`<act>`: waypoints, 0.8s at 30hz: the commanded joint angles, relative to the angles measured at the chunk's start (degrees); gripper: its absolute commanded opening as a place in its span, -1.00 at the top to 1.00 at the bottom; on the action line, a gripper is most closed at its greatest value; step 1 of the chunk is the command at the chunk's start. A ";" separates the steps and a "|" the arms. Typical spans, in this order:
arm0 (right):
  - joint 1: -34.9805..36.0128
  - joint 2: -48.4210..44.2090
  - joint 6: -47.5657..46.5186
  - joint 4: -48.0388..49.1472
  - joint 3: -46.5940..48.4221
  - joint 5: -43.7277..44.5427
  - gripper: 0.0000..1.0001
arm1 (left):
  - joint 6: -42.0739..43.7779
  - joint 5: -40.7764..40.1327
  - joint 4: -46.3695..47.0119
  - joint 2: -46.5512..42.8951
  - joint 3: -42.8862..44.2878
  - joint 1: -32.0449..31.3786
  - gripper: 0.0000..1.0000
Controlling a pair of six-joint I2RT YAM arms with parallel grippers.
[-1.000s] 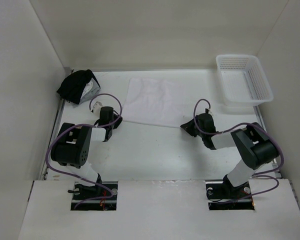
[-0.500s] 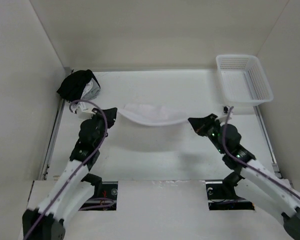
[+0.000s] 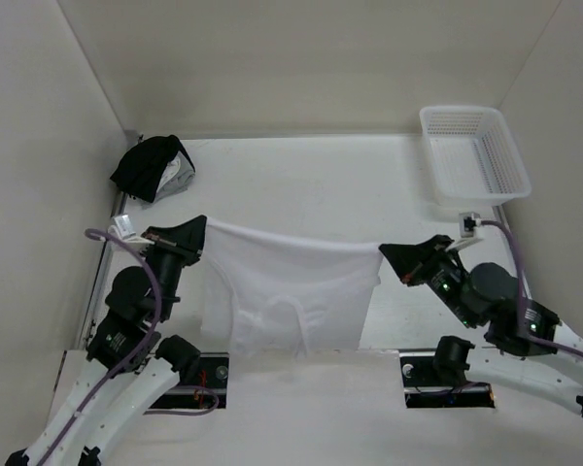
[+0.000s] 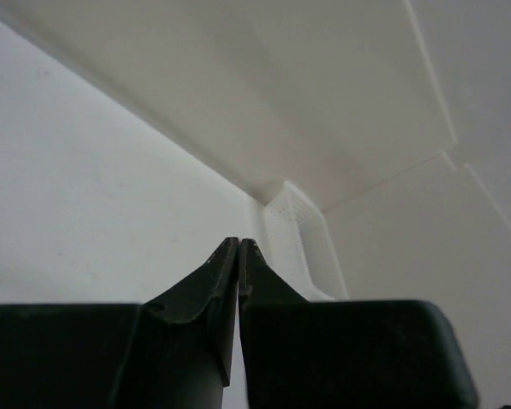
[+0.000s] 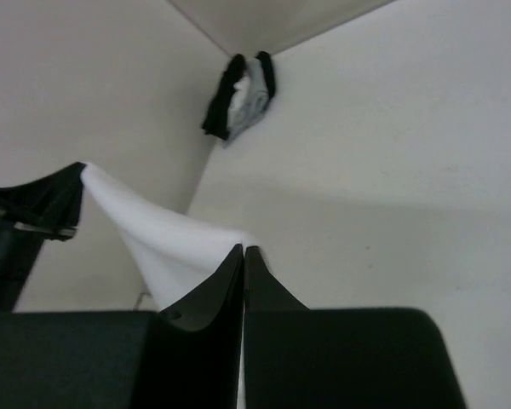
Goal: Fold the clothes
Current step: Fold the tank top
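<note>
The clothes, one thin white garment, hang spread in the air between my two grippers, with the top edge pulled taut. My left gripper is shut on the upper left corner. My right gripper is shut on the upper right corner. The lower hem dangles near the table's front edge. In the right wrist view the garment stretches from my right gripper across to the left gripper. In the left wrist view my left gripper has its jaws pressed together, and the cloth hardly shows there.
A black-and-grey bundle of cloth lies in the far left corner, also in the right wrist view. A white plastic basket stands at the far right, its rim showing past the left fingers. Walls enclose the white table.
Both arms have risen and drawn back toward the near edge. The garment, flat on the table a second ago, has been lifted by its two corners and now hangs open.
</note>
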 commanded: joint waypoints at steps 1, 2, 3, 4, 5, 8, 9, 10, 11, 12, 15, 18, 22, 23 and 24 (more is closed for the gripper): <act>-7.02 7.12 -4.29 0.23 -0.70 -0.05 0.97 | 3.10 -2.94 1.74 7.01 -2.93 0.75 0.99; -11.23 9.49 -4.74 2.59 -1.92 -4.52 0.97 | 3.45 -2.68 3.41 9.38 -3.81 1.54 0.99; -15.88 11.77 -5.18 6.10 -3.68 -9.70 0.97 | 3.89 -2.50 5.52 12.19 -4.60 2.68 0.98; -20.80 14.49 -5.53 10.05 -5.44 -15.06 0.97 | 4.24 -2.06 8.06 15.35 -5.48 4.00 0.98; -26.07 17.83 -5.44 14.18 -6.84 -20.85 0.97 | 4.86 -1.28 10.87 18.86 -6.10 5.58 0.98; -37.79 29.95 -4.92 25.26 -7.48 -32.13 0.97 | 5.48 3.19 21.24 33.17 -6.37 11.64 0.98; -40.25 34.51 -5.09 27.73 -6.08 -34.34 0.97 | 5.22 5.30 24.31 38.45 -5.15 14.27 0.98; -42.10 39.17 -5.27 29.93 -4.15 -35.75 0.97 | 4.52 6.45 26.78 43.63 -3.48 16.03 0.98; -43.69 43.57 -5.44 31.17 -1.87 -36.72 0.97 | 3.47 6.99 28.89 48.30 -1.55 17.10 0.98; -44.75 46.66 -5.44 31.70 0.06 -37.34 0.97 | 3.20 7.25 29.96 51.56 0.21 17.80 0.98; -47.21 55.02 -5.88 32.41 6.05 -39.19 0.97 | 3.36 8.22 30.94 61.85 8.11 18.69 0.98; -47.40 55.40 -5.97 32.50 5.90 -39.02 0.97 | 3.28 9.80 31.20 62.85 9.19 18.78 0.98; -46.00 49.26 -5.88 33.72 -2.44 -37.18 0.97 | 2.32 10.51 33.22 55.75 0.96 18.51 0.96; -45.38 47.50 -5.71 34.25 -5.07 -36.74 0.97 | 1.88 10.68 33.57 53.46 -1.77 18.43 0.96; -44.68 45.91 -5.53 34.60 -7.62 -36.38 0.97 | 1.27 11.03 33.31 51.44 -4.41 18.60 0.96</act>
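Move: The bare stretch of table where the tank top goes lies about 12 cm ahead of the left hand, 16 cm to its right and 33 cm below; from the right hand it is roughly 15 cm ahead, 15 cm left and 32 cm below. The dark clothes pile is some 34 cm ahead and 20 cm left of the left hand, 30 cm down. The white basket is around 38 cm ahead and 29 cm right of the right hand, 28 cm down. The tank top, still pinched near its two upper corners and hanging between the hands, is swung forward and down over the table. Both hands travel some 20 cm out and about as far down, fingertips tipping downward, then lift a few centimetres, ease slightly back and level out somewhat; neither lets go. ##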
